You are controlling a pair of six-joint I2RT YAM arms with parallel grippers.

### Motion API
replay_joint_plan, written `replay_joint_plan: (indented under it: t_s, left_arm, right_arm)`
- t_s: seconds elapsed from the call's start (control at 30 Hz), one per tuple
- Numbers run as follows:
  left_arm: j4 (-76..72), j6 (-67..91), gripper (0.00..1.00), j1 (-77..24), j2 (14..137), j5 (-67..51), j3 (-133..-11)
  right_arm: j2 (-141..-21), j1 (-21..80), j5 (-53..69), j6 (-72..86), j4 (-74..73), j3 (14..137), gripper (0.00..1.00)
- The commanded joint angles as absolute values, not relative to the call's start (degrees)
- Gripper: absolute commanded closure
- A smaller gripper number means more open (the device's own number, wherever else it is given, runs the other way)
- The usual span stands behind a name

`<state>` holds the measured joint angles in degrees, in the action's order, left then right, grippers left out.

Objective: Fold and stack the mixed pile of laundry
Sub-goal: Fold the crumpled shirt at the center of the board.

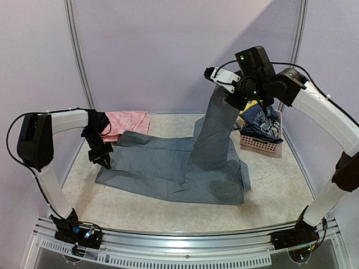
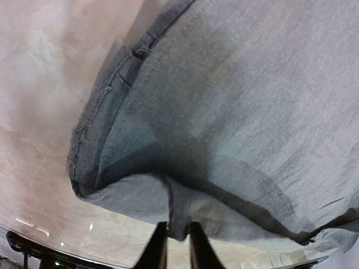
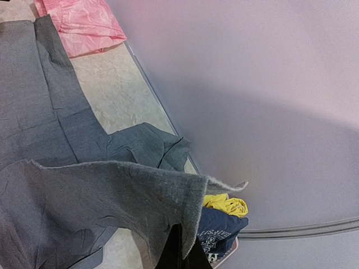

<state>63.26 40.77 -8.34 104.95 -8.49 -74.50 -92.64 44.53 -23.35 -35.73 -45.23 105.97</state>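
A large grey shirt lies spread across the middle of the table. My right gripper is shut on one edge of it and holds that part high, so the cloth hangs in a tall strip. In the right wrist view the grey shirt drapes over my dark gripper. My left gripper is low at the shirt's left edge. Its fingers stand narrowly apart, with a fold of the grey shirt loose between them. A navy top and a yellow piece sit in the basket.
The pink slatted basket stands at the right, by the side wall, just behind my raised right arm. A pink cloth lies flat at the back left, touching the shirt's far corner. Walls close in the table at the back and on both sides.
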Motion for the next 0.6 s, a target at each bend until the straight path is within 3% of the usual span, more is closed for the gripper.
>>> replay_joint_plan:
  t_s: [0.0,0.17,0.37,0.57]
  left_arm:
    - [62.24,41.4,0.76,-7.45,100.64,-5.67,-73.03]
    - [60.28,39.81,0.43,-7.47,98.08,-6.91,-71.94]
    - [61.32,36.99,0.11,-7.47,93.88,-3.71,-70.7]
    - [61.97,35.36,0.04,-7.64,90.27,-3.26,-69.43]
  right_arm:
    - [-92.86,44.14,-21.52,-35.92,-43.08,105.49,1.0]
    - [-92.27,44.14,-19.44,-32.67,-43.51,104.33,1.0]
    - [-92.37,44.21,-15.49,-28.55,-45.2,104.93,1.0]
    - [-91.76,44.19,-8.78,-23.26,-47.9,105.19,1.0]
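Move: The left hand pinches the shirt's left end, with the shirt's middle about 20 cm to its right, level with it and 5 cm below; the pink cloth lies some 20 cm ahead and 3 cm right. From the right hand, which holds the shirt's right end up high, the shirt's middle is roughly 11 cm left, 6 cm back and 36 cm down; the laundry basket is about 20 cm right and 8 cm ahead. Left fingers open wide, free the shirt's end and rise about 4 cm; right keeps hold, easing 2 cm left. ##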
